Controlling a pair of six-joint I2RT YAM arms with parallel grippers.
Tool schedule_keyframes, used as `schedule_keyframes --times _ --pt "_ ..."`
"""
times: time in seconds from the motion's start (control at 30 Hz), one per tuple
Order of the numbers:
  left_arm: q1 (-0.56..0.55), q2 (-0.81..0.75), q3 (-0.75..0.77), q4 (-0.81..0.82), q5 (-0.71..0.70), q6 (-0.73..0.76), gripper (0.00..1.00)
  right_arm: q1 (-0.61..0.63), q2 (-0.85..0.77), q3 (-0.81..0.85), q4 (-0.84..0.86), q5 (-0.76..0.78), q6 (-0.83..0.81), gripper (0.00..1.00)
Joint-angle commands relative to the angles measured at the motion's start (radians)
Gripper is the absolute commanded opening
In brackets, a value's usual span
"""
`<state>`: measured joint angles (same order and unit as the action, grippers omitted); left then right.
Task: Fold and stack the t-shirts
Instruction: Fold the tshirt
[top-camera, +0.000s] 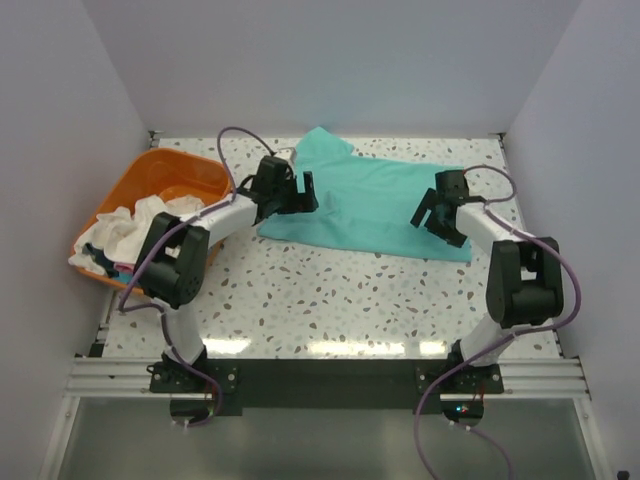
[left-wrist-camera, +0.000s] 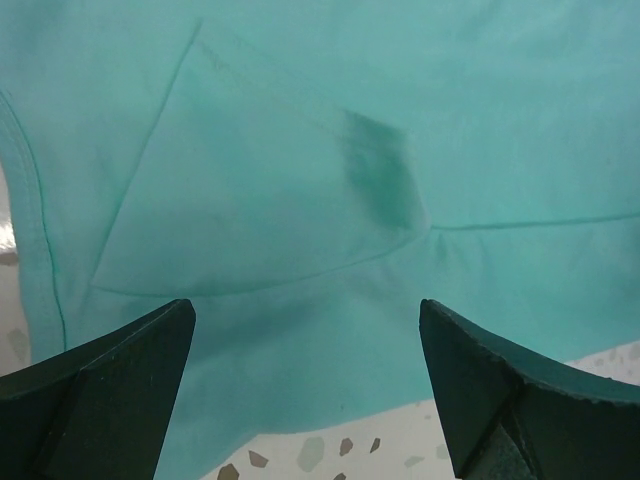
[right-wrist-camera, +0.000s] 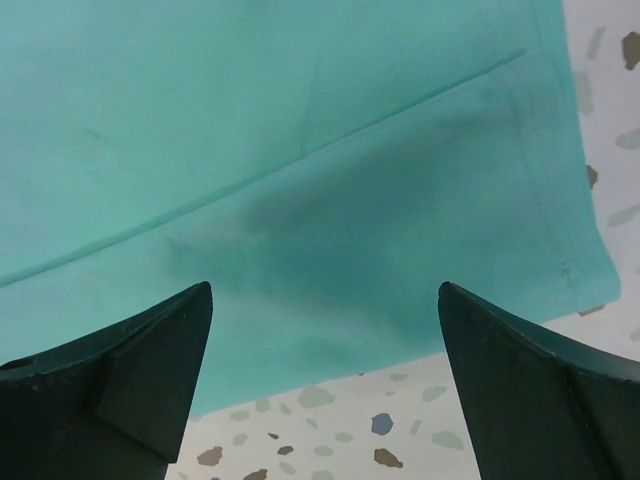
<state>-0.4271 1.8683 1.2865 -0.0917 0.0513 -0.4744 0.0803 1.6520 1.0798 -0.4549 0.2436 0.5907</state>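
Note:
A teal-green t-shirt (top-camera: 375, 200) lies spread flat on the speckled table, one sleeve pointing to the back. My left gripper (top-camera: 303, 193) hangs open just above its left near edge, nothing between the fingers. In the left wrist view the gripper (left-wrist-camera: 308, 310) frames the teal-green t-shirt (left-wrist-camera: 300, 180) with a folded-in sleeve. My right gripper (top-camera: 432, 222) is open over the shirt's right near corner. Through the right wrist view, the gripper (right-wrist-camera: 325, 295) looks down on the teal-green t-shirt's hem (right-wrist-camera: 330, 240) and bare table. More t-shirts (top-camera: 130, 225), mostly white, sit heaped in the basket.
An orange plastic basket (top-camera: 160, 175) stands at the table's left edge, beside the left arm. White walls close in the table on the left, back and right. Bare speckled tabletop (top-camera: 340, 300) lies between the shirt and the arm bases.

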Motion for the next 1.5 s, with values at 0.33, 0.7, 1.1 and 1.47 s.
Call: schedule_keyframes --times 0.33,0.7,1.1,1.47 --pt "0.004 -0.038 -0.32 -0.008 0.009 -0.116 1.0 0.004 -0.021 -0.199 0.05 -0.136 -0.134 0.99" --pt "-0.105 -0.518 -0.728 -0.195 -0.099 -0.263 1.0 0.013 -0.446 -0.53 -0.112 -0.204 -0.01 0.99" --pt "-0.197 -0.742 -0.574 -0.41 -0.3 -0.316 1.0 0.032 -0.755 -0.384 -0.301 -0.148 0.022 0.99" --pt "-0.053 -0.186 0.107 -0.388 -0.311 -0.086 1.0 0.024 -0.355 -0.014 -0.203 0.013 -0.074 0.99"
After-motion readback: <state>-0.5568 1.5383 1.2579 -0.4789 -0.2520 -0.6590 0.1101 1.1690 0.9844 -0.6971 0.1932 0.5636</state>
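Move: The teal t-shirt lies flat under both open hands, roughly 6 cm below the left and 4 cm below the right; its middle is about 14 cm to the left hand's right and 1 cm back, and from the right hand some 17 cm left and 6 cm ahead. Its far sleeve sticks out about 19 cm ahead of the left hand and 4 cm to the right. Its near right corner is roughly 8 cm back and 8 cm right of the right hand. Both hands, fingers staying wide open, sink onto the t-shirt, the left by about 6 cm and the right by about 4, and then drag it flat along the table straight back towards the bases, the left some 20 cm while easing outward to its left, the right a little less. They then lift clear of the cloth by about 13 cm while swinging forward again over it, the left wrist tipping down up to nearly 20 degrees during the pull and levelling out on the way back. ##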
